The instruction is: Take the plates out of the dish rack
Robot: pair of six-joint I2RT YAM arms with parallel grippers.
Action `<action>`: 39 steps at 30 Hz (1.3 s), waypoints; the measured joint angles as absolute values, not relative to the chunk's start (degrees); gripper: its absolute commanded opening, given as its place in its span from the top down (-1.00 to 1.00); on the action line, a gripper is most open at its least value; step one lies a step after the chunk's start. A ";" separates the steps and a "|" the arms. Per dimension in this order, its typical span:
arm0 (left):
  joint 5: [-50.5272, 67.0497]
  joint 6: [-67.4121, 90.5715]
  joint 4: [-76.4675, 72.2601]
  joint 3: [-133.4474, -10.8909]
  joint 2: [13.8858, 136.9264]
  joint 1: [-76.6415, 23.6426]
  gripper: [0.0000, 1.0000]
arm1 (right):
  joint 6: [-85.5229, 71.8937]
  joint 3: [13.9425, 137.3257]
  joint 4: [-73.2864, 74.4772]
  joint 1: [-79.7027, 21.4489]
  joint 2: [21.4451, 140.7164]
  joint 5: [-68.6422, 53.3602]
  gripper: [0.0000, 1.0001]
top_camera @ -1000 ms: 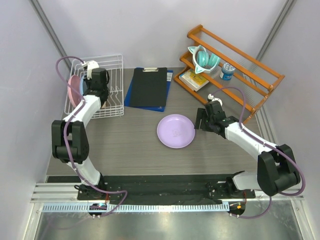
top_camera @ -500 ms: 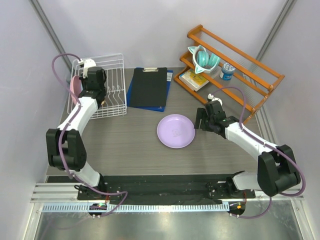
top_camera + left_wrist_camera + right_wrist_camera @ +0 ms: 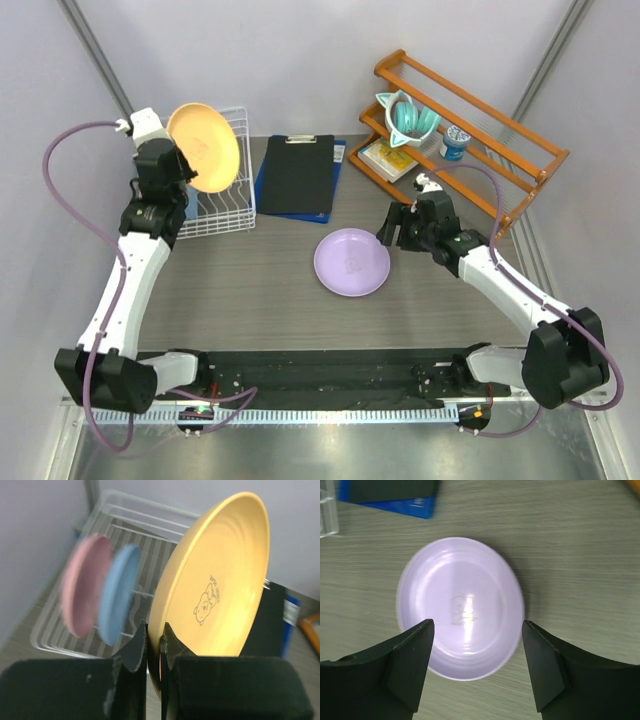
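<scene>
My left gripper [image 3: 154,642] is shut on the rim of the orange plate [image 3: 217,575], holding it on edge in the air above the white wire dish rack [image 3: 222,205]; from above, the orange plate [image 3: 203,148] hangs over the rack's far side. Inside the dish rack [image 3: 150,527] a pink plate [image 3: 82,592] and a light blue plate [image 3: 117,600] stand upright side by side, blurred. The lavender plate [image 3: 351,262] lies flat on the table. My right gripper [image 3: 477,630] hovers open well above the table by the lavender plate's back right edge, its fingers [image 3: 412,652] wide apart.
A black clipboard on a blue folder [image 3: 296,175] lies beside the rack. An orange wooden shelf rack [image 3: 470,135] at the back right carries a teal cup [image 3: 408,115], a small can and a booklet.
My left arm has lifted the orange plate up out of the dish rack and swung it high. The right gripper has risen by the lavender plate's right edge and opened slightly wider.
</scene>
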State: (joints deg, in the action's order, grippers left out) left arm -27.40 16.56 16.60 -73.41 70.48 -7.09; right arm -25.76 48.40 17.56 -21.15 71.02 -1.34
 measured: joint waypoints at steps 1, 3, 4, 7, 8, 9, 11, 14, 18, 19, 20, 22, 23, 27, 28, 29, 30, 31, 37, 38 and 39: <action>-24.67 18.37 16.88 -72.12 69.23 -7.09 1.00 | -26.26 48.53 16.29 -21.34 71.02 -3.20 -0.54; -18.24 22.52 16.97 -67.90 66.85 -7.22 1.00 | -27.66 48.66 13.41 -22.35 71.16 -6.33 -0.54; -14.81 24.38 16.97 -65.60 66.19 -7.40 1.00 | -28.47 48.86 12.01 -23.18 71.42 -7.79 -0.54; -6.39 29.52 16.58 -58.30 66.24 -9.19 1.00 | -30.68 49.71 7.51 -25.71 72.97 -11.00 -0.54; -4.75 30.46 16.64 -56.62 66.50 -10.07 1.00 | -31.57 50.00 5.72 -26.41 73.82 -11.99 -0.54; -3.07 31.51 16.64 -54.87 66.78 -11.33 1.00 | -32.23 50.26 4.08 -27.07 74.72 -12.91 -0.54; -0.23 33.19 16.71 -52.34 66.96 -13.87 1.00 | -33.45 50.78 1.45 -28.12 76.69 -14.26 -0.54; 3.22 35.48 15.97 -51.27 66.92 -16.78 1.00 | -34.85 51.29 -1.30 -28.82 79.77 -15.35 -0.54; 4.32 37.36 13.78 -51.13 66.15 -19.00 1.00 | -36.23 51.55 -2.81 -29.08 83.31 -15.90 -0.53; 4.38 37.60 13.26 -51.00 65.73 -19.55 1.00 | -36.38 51.55 -2.87 -29.12 83.83 -15.99 -0.53; 4.38 37.89 12.75 -50.78 65.21 -20.03 1.00 | -36.53 51.55 -3.07 -29.19 84.47 -16.08 -0.53; 4.25 38.17 12.45 -50.24 64.36 -20.80 1.00 | -36.86 51.55 -3.46 -29.21 85.03 -16.45 -0.50; 3.97 38.37 12.25 -49.71 63.96 -21.23 1.00 | -36.88 51.57 -3.57 -29.26 85.14 -16.69 -0.49; 3.99 39.09 11.40 -47.79 63.57 -22.44 1.00 | -37.04 51.88 -4.21 -29.47 85.54 -17.34 0.38; 3.92 39.20 11.31 -47.37 63.59 -22.76 1.00 | -37.12 51.99 -4.47 -29.52 85.73 -17.65 0.64; 3.86 39.31 11.33 -47.11 63.59 -22.94 1.00 | -36.97 52.03 -4.71 -29.54 85.89 -17.96 0.77; 3.73 39.40 11.27 -46.83 63.59 -23.07 1.00 | -37.60 52.05 -5.02 -29.54 86.02 -18.65 0.95; 3.31 39.35 11.29 -46.50 63.59 -23.24 1.00 | -37.58 52.05 -5.17 -29.58 86.15 -18.74 0.98; 3.05 39.81 10.70 -46.04 63.33 -23.42 -0.45 | -38.65 51.40 -5.13 -29.50 85.84 -18.00 0.98; 3.05 39.79 10.50 -46.04 63.09 -23.44 -0.53 | -38.46 51.07 -4.51 -29.52 85.52 -16.86 0.97; 2.87 39.55 10.41 -46.04 62.85 -23.51 -0.64 | -38.15 50.54 -3.40 -29.54 84.86 -15.40 0.98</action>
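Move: From the left gripper, which still pinches the yellow plate by its near rim, the right gripper waits about 50 cm to the right, 10 cm back and 20 cm lower; the clipboard is some 26 cm right, 13 cm ahead, 33 cm below. From the right gripper the yellow plate's middle is about 18 cm ahead, 47 cm left, 23 cm up; the lavender plate lies level with it, 10 cm left, 13 cm down. Swing the left gripper with the yellow plate about 20 cm right, 15 cm down and somewhat back, turning it clockwise and dipping its left side. Bring the open right gripper some 13 cm left over the lavender plate, arching slightly up and down, its left side rising. Pinch the plate's far-side rim there, then open the left fingers to let go. ##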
